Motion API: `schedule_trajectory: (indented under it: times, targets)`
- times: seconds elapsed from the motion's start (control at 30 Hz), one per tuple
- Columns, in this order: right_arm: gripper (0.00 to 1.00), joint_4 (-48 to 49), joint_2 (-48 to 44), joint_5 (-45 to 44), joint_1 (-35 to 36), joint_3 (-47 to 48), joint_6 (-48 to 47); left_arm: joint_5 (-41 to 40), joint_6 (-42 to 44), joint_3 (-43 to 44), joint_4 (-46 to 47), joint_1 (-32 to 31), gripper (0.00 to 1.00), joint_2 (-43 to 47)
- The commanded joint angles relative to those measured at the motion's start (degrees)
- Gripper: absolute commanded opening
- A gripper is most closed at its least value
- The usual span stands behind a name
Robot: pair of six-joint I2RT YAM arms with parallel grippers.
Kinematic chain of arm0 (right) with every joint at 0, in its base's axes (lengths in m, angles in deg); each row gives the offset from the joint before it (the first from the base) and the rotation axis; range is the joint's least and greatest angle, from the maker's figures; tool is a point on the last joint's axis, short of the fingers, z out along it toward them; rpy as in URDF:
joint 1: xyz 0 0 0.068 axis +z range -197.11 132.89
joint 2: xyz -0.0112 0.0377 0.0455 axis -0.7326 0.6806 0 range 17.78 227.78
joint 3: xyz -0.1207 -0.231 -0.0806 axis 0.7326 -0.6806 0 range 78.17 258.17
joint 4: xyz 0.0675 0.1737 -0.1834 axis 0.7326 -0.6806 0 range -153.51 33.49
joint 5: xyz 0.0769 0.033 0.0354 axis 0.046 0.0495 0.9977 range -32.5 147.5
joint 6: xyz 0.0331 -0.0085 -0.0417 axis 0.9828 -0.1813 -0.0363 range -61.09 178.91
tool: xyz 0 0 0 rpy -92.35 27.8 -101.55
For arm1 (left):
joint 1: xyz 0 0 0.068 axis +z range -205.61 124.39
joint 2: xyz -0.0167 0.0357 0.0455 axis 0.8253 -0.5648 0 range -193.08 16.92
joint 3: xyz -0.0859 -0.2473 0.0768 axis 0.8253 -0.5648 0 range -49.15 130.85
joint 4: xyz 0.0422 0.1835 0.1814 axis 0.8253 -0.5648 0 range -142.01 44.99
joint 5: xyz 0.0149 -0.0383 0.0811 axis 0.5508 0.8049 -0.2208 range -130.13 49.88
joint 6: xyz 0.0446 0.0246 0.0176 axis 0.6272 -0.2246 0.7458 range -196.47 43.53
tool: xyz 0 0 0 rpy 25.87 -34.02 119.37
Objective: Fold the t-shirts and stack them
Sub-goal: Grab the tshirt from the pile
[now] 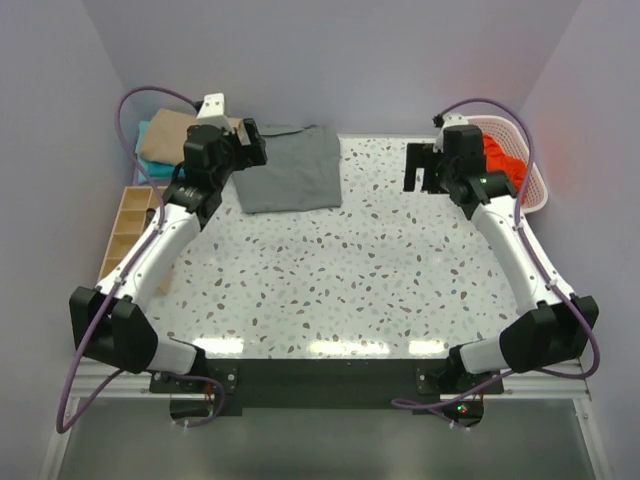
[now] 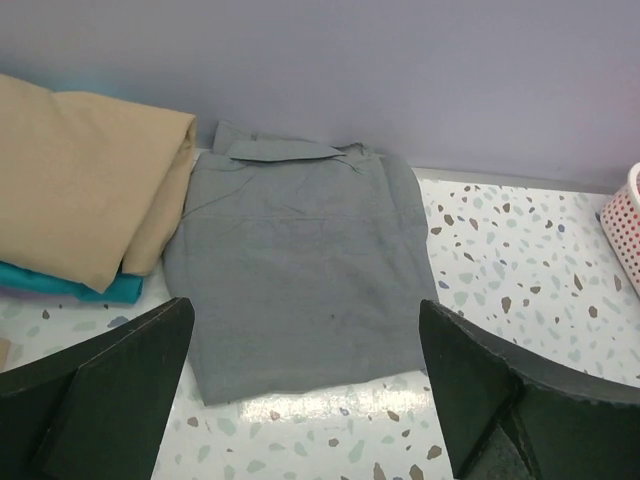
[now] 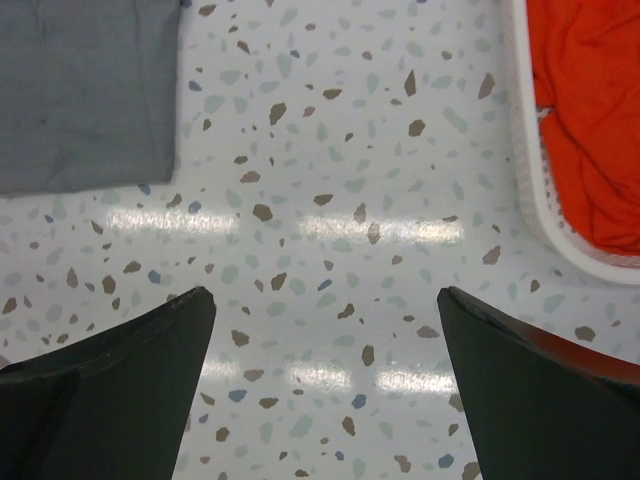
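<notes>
A folded grey t-shirt (image 1: pixel 290 168) (image 2: pixel 300 270) (image 3: pixel 85 90) lies flat at the back left of the table. To its left a folded tan t-shirt (image 1: pixel 168 135) (image 2: pixel 80 190) rests on a teal one (image 1: pixel 145 135) (image 2: pixel 100 288). A crumpled orange-red t-shirt (image 1: pixel 503 162) (image 3: pixel 590 110) sits in the white mesh basket (image 1: pixel 538 190) (image 3: pixel 545 205) at the back right. My left gripper (image 1: pixel 245 142) (image 2: pixel 305 340) hovers open at the grey shirt's near left edge, holding nothing. Above bare table left of the basket, my right gripper (image 1: pixel 422 167) (image 3: pixel 325 320) is open and empty.
A wooden compartment tray (image 1: pixel 128 222) stands on the table at its left edge beside my left arm. Pale walls close in the back and both sides. The speckled tabletop (image 1: pixel 340 270) stretches between the arms.
</notes>
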Motion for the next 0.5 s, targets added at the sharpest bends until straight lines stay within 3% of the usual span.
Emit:
schedule_trajectory:
  times: [0.0,0.1,0.17,0.27,0.47]
  targets:
    - [0.99,2.9,1.8,-5.9,-0.2,7.2,-2.7,-3.8,0.0,6.9,1.5,1.3,1.0,-3.0]
    - [0.99,4.3,5.2,-5.9,-0.2,8.7,-5.7,-0.4,-1.3,11.2,-2.5,4.5,1.0,-8.0]
    - [0.99,3.1,8.3,-14.0,-0.7,11.0,-4.7,2.3,-2.8,12.1,-3.7,7.0,1.0,-9.5]
    - [0.99,-0.1,14.1,-17.8,-2.7,15.9,-4.1,8.0,-4.6,10.9,-1.3,9.9,1.0,-11.4]
    - [0.99,5.5,19.7,-23.7,-7.1,15.9,-2.1,16.5,-5.7,7.9,4.7,11.3,1.0,-12.7]
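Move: The red t-shirt lies in the white basket, about 17 cm ahead of the right hand, 21 cm to its right and 20 cm below; the basket's middle is at roughly the same spot. From that hand the flat grey t-shirt is some 19 cm ahead and 28 cm left. The beige folded pile is about 17 cm ahead of the left hand, 18 cm left and 24 cm below, with the grey t-shirt 16 cm ahead and 5 cm right. Towards the red t-shirt in the basket the right hand arcs about 8.5 cm forward and 7 cm right, first rising 3.5 cm, then sinking slightly below its starting height, while turning some 15 degrees clockwise with its left side dipping. Towards the beige pile the left hand goes forward and left, sinking late as it tips slightly down. Both grippers stay wide open. ##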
